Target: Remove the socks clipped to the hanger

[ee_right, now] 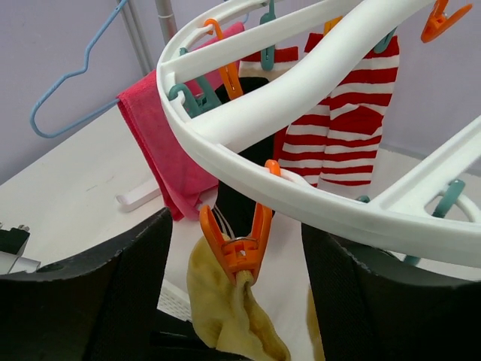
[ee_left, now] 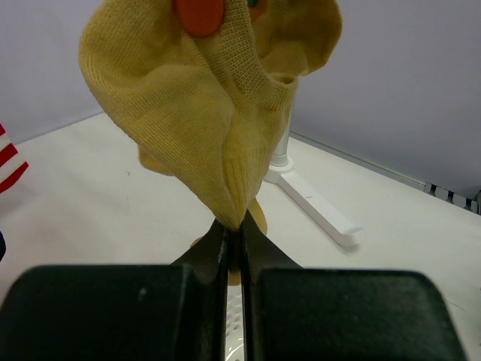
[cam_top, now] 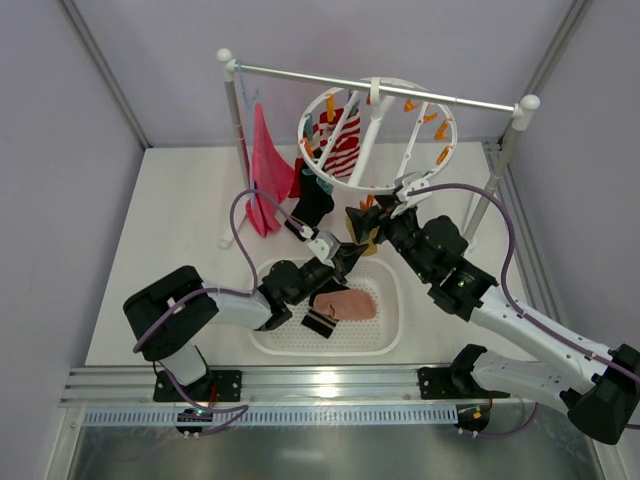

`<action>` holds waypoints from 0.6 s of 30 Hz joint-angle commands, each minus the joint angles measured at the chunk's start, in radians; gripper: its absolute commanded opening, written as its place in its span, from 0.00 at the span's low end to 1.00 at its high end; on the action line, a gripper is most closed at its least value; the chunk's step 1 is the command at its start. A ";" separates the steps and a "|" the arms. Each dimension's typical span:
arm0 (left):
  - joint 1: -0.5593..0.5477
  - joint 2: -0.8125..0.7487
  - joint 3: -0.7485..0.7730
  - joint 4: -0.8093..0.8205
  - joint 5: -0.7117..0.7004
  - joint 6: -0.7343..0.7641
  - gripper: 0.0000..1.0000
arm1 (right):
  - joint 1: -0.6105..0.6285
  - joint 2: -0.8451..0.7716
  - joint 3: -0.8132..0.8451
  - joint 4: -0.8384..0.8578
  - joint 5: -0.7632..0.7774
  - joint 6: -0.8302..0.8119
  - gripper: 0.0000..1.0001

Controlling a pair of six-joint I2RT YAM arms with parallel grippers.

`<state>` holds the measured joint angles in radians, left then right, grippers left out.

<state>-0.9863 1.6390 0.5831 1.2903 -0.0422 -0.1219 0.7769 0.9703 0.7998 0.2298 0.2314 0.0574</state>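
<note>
The white ring hanger [cam_top: 325, 105] hangs from the rack rail. A red-and-white striped sock [ee_right: 353, 128] and a black sock [ee_right: 252, 162] are clipped to it. An orange clip [ee_right: 242, 244] on the ring [ee_right: 301, 203] pinches the top of a mustard yellow sock [ee_right: 222, 316]. My right gripper [ee_right: 239, 252] is open, one finger on each side of that clip and not touching it. From below, my left gripper [ee_left: 237, 229] is shut on the lower tip of the yellow sock [ee_left: 210, 113]. In the top view the left gripper [cam_top: 350, 252] sits just under the sock [cam_top: 362, 227].
A white perforated basket [cam_top: 385, 340] below the hanger holds a pale pink sock [cam_top: 352, 305] and a black one [cam_top: 320, 323]. A magenta cloth [cam_top: 265, 170] and a blue wire hanger [ee_right: 71, 83] hang on the rack [cam_top: 380, 88]. The rack's white foot [ee_left: 312, 201] lies on the table.
</note>
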 commanded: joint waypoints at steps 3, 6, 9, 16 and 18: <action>0.003 -0.019 0.003 0.138 -0.008 0.019 0.00 | -0.004 -0.028 -0.001 0.100 0.034 -0.022 0.62; 0.003 -0.015 0.004 0.138 -0.007 0.016 0.00 | -0.004 -0.021 0.003 0.100 0.034 -0.028 0.43; 0.003 -0.011 0.006 0.138 -0.007 0.016 0.00 | -0.004 -0.012 0.004 0.100 0.046 -0.033 0.27; 0.003 -0.010 0.006 0.135 -0.007 0.016 0.00 | -0.004 -0.015 -0.010 0.120 0.059 -0.044 0.04; 0.003 -0.008 0.007 0.135 -0.007 0.018 0.00 | -0.004 -0.016 -0.016 0.131 0.062 -0.044 0.04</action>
<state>-0.9863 1.6390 0.5831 1.2900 -0.0418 -0.1223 0.7757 0.9623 0.7921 0.3000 0.2760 0.0273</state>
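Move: The orange clip on the ring's near rim sits almost between the right hand's open fingers, about 1 cm ahead and at their height, with the yellow sock hanging some 6 cm below it. The black sock hangs about 12 cm farther out than the hand, 10 cm left and 7 cm lower; the striped socks some 16 cm out, 6 cm left, 3 cm lower. From the left hand, the clip is about 4 cm ahead, 2 cm right and 11 cm up. The orange clip's spread handles get pinched between the right fingers, which close from about three quarters open to a fifth and stop there, while that hand eases up some 1.5 cm and tips its fingers slightly upward. The left hand stays put, shut, keeping its hold on the lower end of the yellow sock. ##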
